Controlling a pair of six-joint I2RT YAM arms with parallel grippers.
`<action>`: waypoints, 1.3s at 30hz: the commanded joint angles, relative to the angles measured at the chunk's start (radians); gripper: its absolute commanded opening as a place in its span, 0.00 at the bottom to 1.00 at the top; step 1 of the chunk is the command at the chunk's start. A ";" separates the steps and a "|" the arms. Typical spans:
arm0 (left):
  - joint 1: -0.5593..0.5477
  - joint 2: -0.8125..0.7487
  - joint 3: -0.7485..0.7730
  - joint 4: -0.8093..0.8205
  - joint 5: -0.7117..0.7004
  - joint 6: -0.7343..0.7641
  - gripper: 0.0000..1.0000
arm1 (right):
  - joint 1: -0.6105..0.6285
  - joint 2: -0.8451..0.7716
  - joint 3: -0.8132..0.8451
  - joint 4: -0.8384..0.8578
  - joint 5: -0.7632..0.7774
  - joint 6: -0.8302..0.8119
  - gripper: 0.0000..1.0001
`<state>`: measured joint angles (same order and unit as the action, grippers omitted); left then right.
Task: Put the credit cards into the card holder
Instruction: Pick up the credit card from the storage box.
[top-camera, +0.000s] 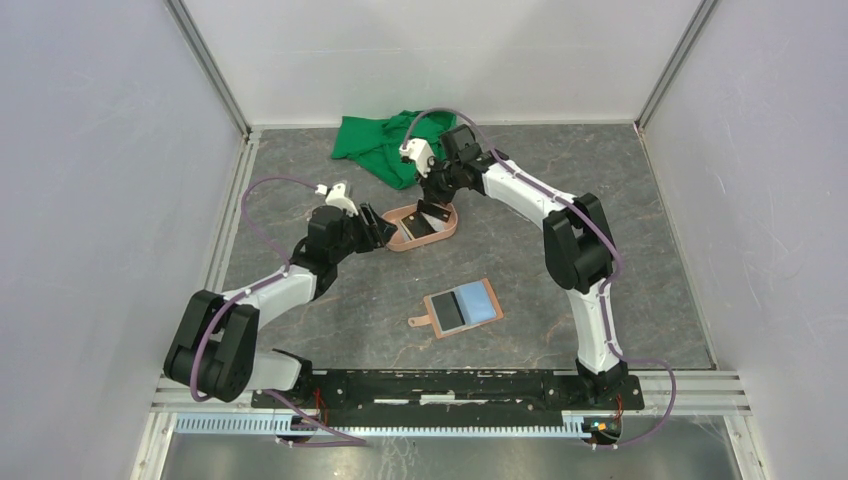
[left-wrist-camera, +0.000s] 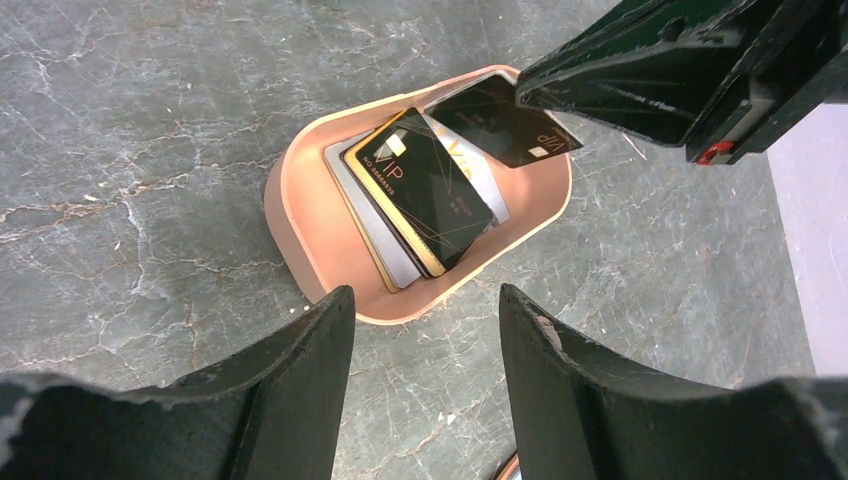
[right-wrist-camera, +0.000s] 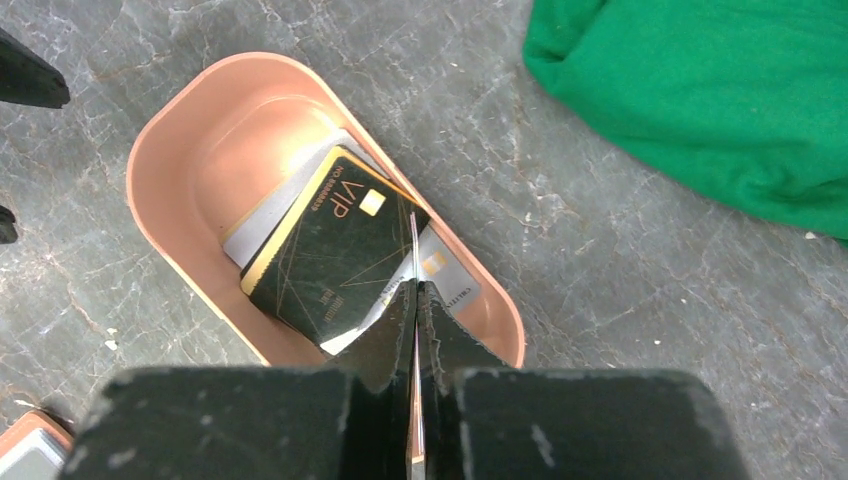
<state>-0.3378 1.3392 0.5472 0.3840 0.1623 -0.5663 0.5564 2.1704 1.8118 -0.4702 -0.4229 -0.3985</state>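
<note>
A salmon-pink oval tray (top-camera: 400, 245) holds several credit cards; a black VIP card (left-wrist-camera: 430, 190) lies on top of light grey ones. My right gripper (right-wrist-camera: 414, 285) is shut on another black card (left-wrist-camera: 500, 125), held on edge and tilted over the tray's far end; in the right wrist view it shows only as a thin line (right-wrist-camera: 413, 250). My left gripper (left-wrist-camera: 425, 300) stands open just off the tray's near rim (left-wrist-camera: 400, 315), with only table between its fingers. The tan card holder (top-camera: 462, 307) lies open nearer the arm bases, with a dark card and a light blue card on it.
A crumpled green cloth (top-camera: 380, 140) lies at the back, just behind the right wrist and close to the tray. Grey walls enclose the table on three sides. The arm bases stand on the black rail (top-camera: 440, 385) along the near edge.
</note>
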 joint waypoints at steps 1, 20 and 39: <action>0.004 -0.028 -0.012 0.071 0.025 -0.039 0.62 | 0.017 0.013 0.011 -0.025 0.015 -0.060 0.08; 0.004 -0.025 -0.036 0.102 0.045 -0.052 0.62 | 0.028 0.011 -0.031 -0.074 -0.018 -0.119 0.61; 0.004 -0.036 -0.053 0.133 0.069 -0.064 0.62 | 0.023 0.128 0.030 -0.019 0.014 0.044 0.71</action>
<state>-0.3378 1.3319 0.5037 0.4675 0.2146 -0.6022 0.5808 2.2780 1.8061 -0.5217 -0.4248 -0.3756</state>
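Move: The right hand, already shut on the edge of a black credit card, has the storage box's middle about 4 cm back, 2 cm left and 7 cm below. The VIP card in it lies some 4 cm back, 3 cm left and 8 cm down; the green cloth is about 16 cm ahead and 6 cm left, also 8 cm down. From the left hand the box is roughly 3 cm ahead, 7 cm right and 8 cm below. The right hand opens wide, releases its card, backs some 2 cm and sinks about 6 into the box. ##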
